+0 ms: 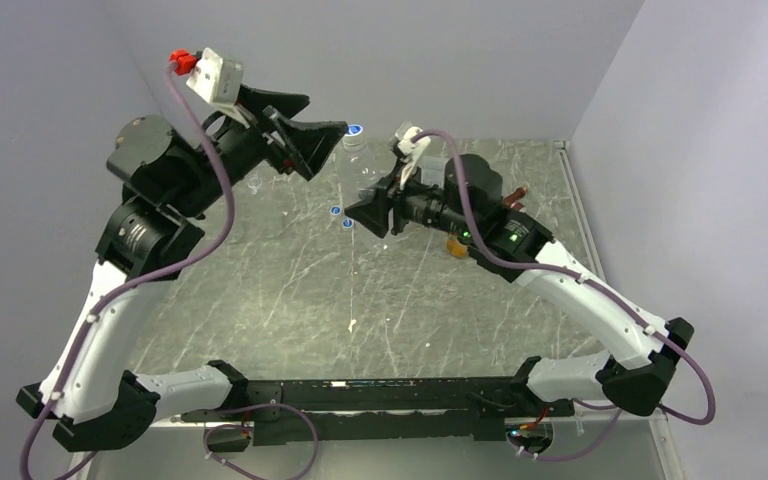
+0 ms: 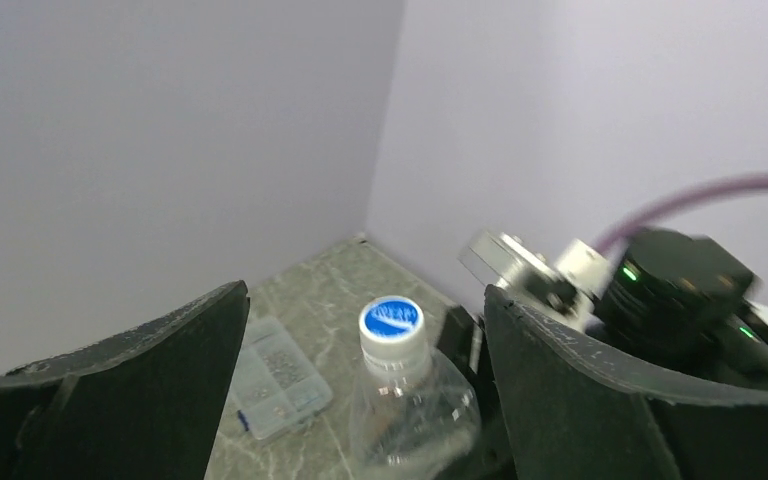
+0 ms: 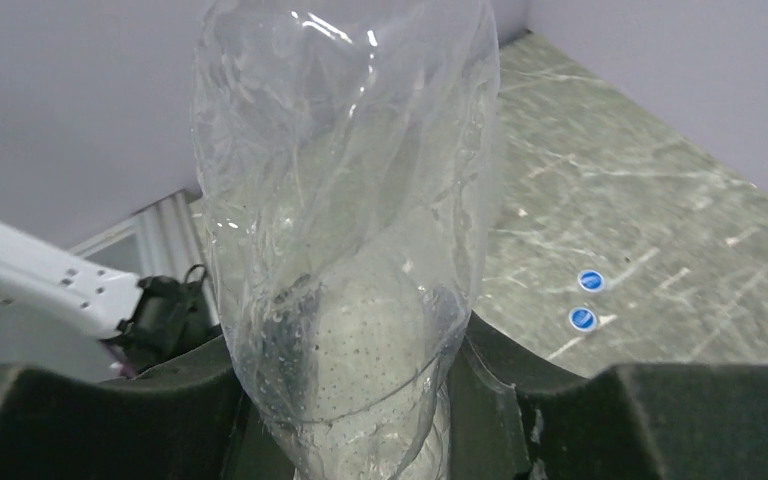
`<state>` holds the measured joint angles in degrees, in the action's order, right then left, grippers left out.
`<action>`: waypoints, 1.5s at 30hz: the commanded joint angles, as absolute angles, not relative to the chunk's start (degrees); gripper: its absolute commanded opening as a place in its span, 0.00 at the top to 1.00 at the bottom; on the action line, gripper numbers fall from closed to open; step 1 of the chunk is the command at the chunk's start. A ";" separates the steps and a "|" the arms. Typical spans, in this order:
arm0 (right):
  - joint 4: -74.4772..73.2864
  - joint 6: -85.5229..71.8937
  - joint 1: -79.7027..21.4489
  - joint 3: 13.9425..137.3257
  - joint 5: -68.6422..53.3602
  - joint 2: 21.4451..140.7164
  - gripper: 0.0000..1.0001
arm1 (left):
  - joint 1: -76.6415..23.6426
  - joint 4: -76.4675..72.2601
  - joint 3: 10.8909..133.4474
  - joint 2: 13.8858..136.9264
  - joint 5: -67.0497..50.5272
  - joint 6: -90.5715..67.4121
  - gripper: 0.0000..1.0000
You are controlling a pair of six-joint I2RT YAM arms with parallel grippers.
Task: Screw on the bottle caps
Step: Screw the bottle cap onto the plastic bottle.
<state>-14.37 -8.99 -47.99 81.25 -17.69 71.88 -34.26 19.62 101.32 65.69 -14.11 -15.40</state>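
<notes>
A clear bottle (image 1: 361,168) is held tilted in the air near the middle, and my right gripper (image 1: 374,214) is shut on its lower body. The right wrist view shows the crumpled bottle (image 3: 350,200) squeezed between the right gripper's (image 3: 360,405) jaws. A blue-topped cap (image 2: 392,320) sits on the bottle's neck (image 2: 415,405). My left gripper (image 2: 366,295) is open, with one finger on each side of the cap and not touching it. From above, the left gripper (image 1: 328,140) sits just left of the cap (image 1: 354,129). Two loose blue caps (image 1: 336,211) (image 1: 349,223) lie on the table, also seen as caps (image 3: 590,281) (image 3: 582,319).
A flat clear plastic box (image 2: 275,380) lies on the marble table beyond the left fingers. An orange bottle (image 1: 455,243) is partly hidden behind the right arm. A small clear cup (image 1: 253,184) stands under the left arm. Walls close the back and sides.
</notes>
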 commanded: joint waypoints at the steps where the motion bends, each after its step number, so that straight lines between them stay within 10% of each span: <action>1: -14.42 -7.12 -51.40 83.32 1.51 73.62 0.93 | -34.28 21.36 104.04 69.20 -3.45 -14.37 0.10; 37: -15.68 -6.69 -53.61 88.26 7.73 80.22 0.95 | -34.27 24.94 104.41 77.40 -2.63 -16.98 0.43; 45: -14.71 -6.56 -53.53 87.65 6.35 79.69 0.98 | -34.28 24.45 103.74 77.12 -3.80 -18.42 0.66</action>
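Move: The white, blue-topped cap already sits on the clear bottle, about 4 cm ahead of the open left hand, 5 cm to its right and 3 cm lower; the bottle's body hangs some 10 cm below that cap. Two loose blue caps lie on the table roughly 44 cm ahead of the left hand, about 2 cm to its left and far below. From the right hand, which already grips the bottle, the fitted cap is some 13 cm above, 3 cm ahead and 2 cm to the left. The left hand comes back to the bottle's cap, going about 9 cm forward and 8 cm down with a little drift to the right, tipping down and turning slightly counter-clockwise as its fingers narrow from nearly wide open to about half, one on each side of the cap but not yet clamped on it. The right hand keeps its grip on the bottle and carries it some 5 cm forward and nearly as far down, swinging about 20 degrees clockwise mostly in the first third, then almost holding still while the left hand settles around the cap. ##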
